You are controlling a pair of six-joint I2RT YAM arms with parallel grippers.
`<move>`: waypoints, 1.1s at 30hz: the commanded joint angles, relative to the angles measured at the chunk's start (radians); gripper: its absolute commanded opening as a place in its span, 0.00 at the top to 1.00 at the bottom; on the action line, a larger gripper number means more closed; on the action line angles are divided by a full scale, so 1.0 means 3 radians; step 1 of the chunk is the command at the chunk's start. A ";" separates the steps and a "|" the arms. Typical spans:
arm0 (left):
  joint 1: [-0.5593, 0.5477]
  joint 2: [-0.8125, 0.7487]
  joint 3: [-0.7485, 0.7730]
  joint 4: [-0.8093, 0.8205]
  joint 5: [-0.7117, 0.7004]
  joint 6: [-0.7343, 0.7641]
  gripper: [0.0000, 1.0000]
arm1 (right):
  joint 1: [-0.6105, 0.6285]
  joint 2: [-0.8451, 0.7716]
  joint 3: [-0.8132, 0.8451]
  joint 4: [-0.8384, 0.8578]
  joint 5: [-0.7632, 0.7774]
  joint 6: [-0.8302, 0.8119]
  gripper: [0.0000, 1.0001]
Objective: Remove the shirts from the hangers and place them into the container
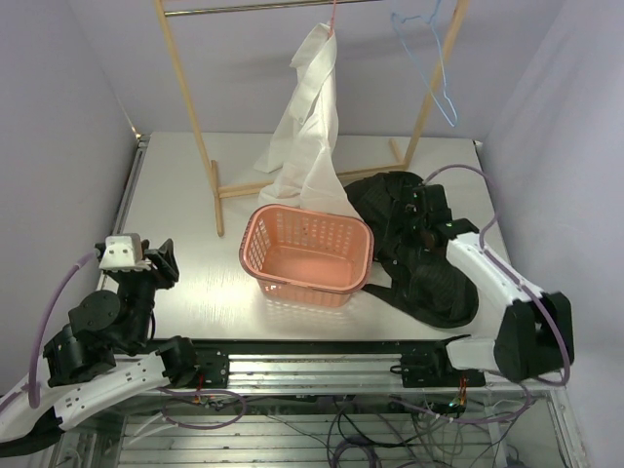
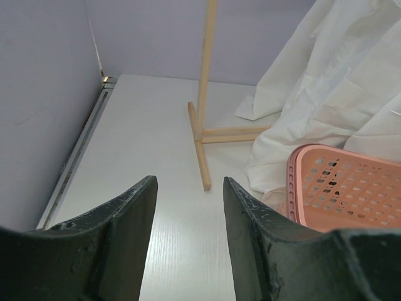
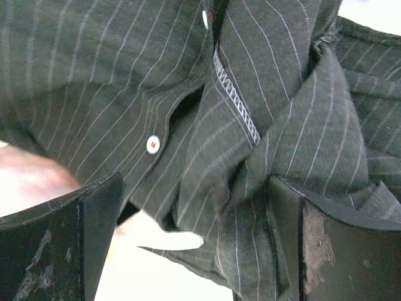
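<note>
The cream-white shirt hangs from the pink hanger on the rack, its hem resting on the table behind the container. The salmon-pink basket holds nothing. The light blue hanger hangs bare. The dark pinstriped shirt lies crumpled on the table, to the right of the basket. My right gripper is low over it, and in the right wrist view the gripper is open wide, its jaws either side of a fold of the dark shirt. My left gripper is open over bare table, left of the basket.
The wooden rack frame stands across the back of the table, and its left foot runs towards my left gripper. Purple walls close in the left, back and right sides. The white shirt's hem pools against the basket's far side.
</note>
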 commanded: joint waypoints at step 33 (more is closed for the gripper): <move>-0.0040 0.0032 -0.0021 0.0035 -0.0169 -0.0067 0.45 | -0.0478 -0.0968 -0.0092 -0.0054 0.0656 0.0502 1.00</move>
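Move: The black shirt lies crumpled just below my open right fingers; the bunched fold I go for is about 4 cm ahead and 10 cm below, neither left nor right. The container stands some 20 cm to my right hand's left and 3 cm back, and the hanging white shirt about 20 cm left and 15 cm ahead. From my left hand the fold is roughly 17 cm ahead, 47 cm right and 31 cm below. With my right hand I sink about 9 cm and ease some 4 cm forward into the black shirt, fingers wide open, then shut them and pinch a fold. Keeping it gripped, I draw back about 4 cm and some 5 cm to the right, away from the container, turning clockwise about 15 degrees and rising about 10 cm. ##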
